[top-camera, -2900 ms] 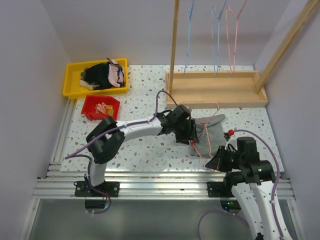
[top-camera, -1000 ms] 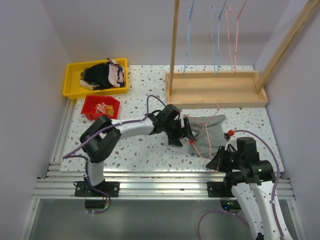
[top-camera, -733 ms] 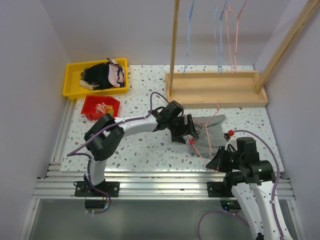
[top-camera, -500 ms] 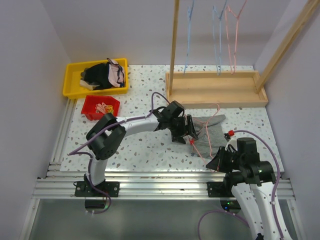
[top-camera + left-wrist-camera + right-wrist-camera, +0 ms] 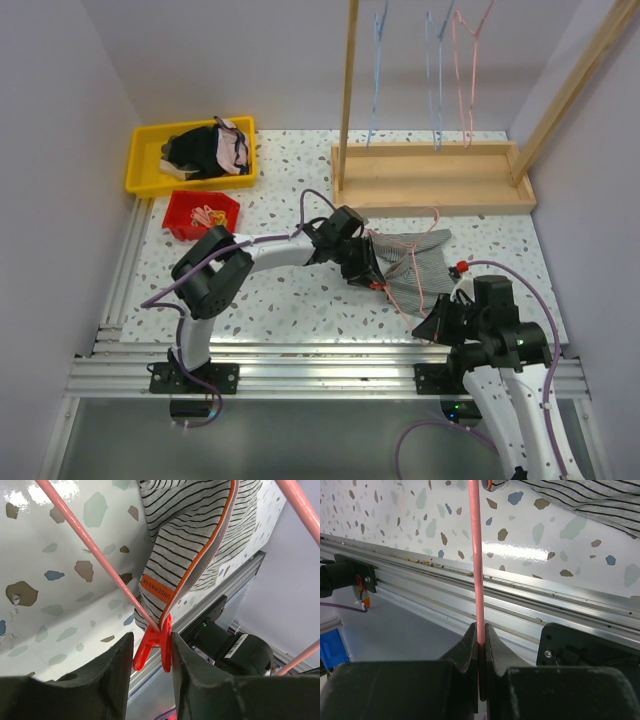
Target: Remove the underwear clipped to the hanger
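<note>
The grey striped underwear [image 5: 420, 262] lies flat on the table, fastened to a pink wire hanger [image 5: 404, 298] by a red clip [image 5: 380, 285]. In the left wrist view, the underwear [image 5: 190, 545] has an orange-edged waistband, and the clip [image 5: 155, 645] pins it to the hanger's bar [image 5: 90, 540]. My left gripper [image 5: 151, 639] is shut on that clip, one finger against each handle. My right gripper [image 5: 479, 630] is shut on the hanger's rod [image 5: 476, 555] near the table's front edge. My right arm's red cable connector sits by the underwear's right end. A pale pink underwear [image 5: 232, 148] lies in the yellow bin.
The yellow bin [image 5: 140, 170] at the back left also holds a black clothing heap. A small red box [image 5: 200, 215] of clips stands in front of it. A wooden rack base [image 5: 430, 178] with hanging hangers [image 5: 435, 70] stands at the back right. Aluminium rails [image 5: 320, 360] line the front edge.
My left gripper's jaws have come together from about half open onto the red clip. It also shifted slightly toward the underwear's left end. The right arm has not moved.
</note>
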Robot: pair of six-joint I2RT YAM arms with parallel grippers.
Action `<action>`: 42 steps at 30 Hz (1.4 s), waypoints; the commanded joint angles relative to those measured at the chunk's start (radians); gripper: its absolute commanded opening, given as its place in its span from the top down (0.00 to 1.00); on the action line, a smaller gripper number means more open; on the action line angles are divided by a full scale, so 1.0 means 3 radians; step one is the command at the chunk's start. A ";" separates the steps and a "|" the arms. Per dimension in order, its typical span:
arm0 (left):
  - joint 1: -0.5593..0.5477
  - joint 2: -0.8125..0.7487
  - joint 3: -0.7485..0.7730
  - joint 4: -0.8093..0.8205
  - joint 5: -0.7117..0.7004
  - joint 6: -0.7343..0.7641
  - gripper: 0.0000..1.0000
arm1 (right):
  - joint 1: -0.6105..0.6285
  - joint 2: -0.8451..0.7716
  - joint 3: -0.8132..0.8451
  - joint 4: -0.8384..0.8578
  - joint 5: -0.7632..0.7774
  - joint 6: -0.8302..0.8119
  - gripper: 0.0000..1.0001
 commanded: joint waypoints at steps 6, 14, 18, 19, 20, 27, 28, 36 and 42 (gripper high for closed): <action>0.0028 -0.0113 -0.0166 0.0206 0.0093 -0.0070 0.64 | -0.0008 -0.0005 -0.0003 0.0003 0.0087 0.0033 1.00; 0.0089 -0.0266 -0.0380 0.0472 0.0200 -0.0157 1.00 | -0.0014 0.0000 0.0002 -0.0002 0.0102 0.0043 1.00; 0.0120 -0.0409 -0.0544 0.0625 0.0246 -0.0182 1.00 | -0.0008 0.0010 0.0003 -0.0002 0.0128 0.0048 1.00; 0.0130 -0.0450 -0.0595 0.0737 0.0252 -0.0238 1.00 | -0.0008 0.0010 0.0008 -0.0007 0.0133 0.0043 1.00; 0.0135 -0.0556 -0.0707 0.0799 0.0267 -0.0274 1.00 | -0.0008 0.0015 0.0008 -0.0007 0.0138 0.0053 1.00; 0.0375 -0.1231 -0.1264 0.1015 0.0201 -0.0250 1.00 | -0.0008 0.0036 0.0028 -0.0023 0.0179 0.0048 1.00; 0.0527 -0.1344 -0.1311 0.0908 0.0140 -0.0168 1.00 | -0.0014 0.0041 0.0038 -0.0028 0.0174 0.0048 1.00; 0.1775 -0.2485 -0.1398 -0.0463 -0.0551 0.1044 1.00 | -0.0008 0.0036 0.0018 -0.0018 0.0143 0.0048 1.00; 0.3006 -0.2225 -0.1311 -0.0402 -0.0148 0.1509 1.00 | -0.0008 0.0061 0.0069 -0.0053 0.0102 0.0007 1.00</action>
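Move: The red clip's handles already sit between the left fingertips, its middle about 1 cm farther right and 1 cm lower. The striped underwear lies on the table some 5 cm ahead, 8 cm to the right and 5 cm below. The red box, on the table, is about 17 cm ahead and 42 cm to the left. From the right hand, the clip is roughly 15 cm ahead, 12 cm to the left and 6 cm below. The red clip's handles are pinched as the half-open left fingers shut on them, the hand almost still. The left hand then lifts the clip and sweeps fast towards the red box, about 30 cm left, with some 12 cm forward and 10 cm up, swinging its fingers counter-clockwise from pointing right towards forward. The right hand stays put, still gripping the pink hanger. ##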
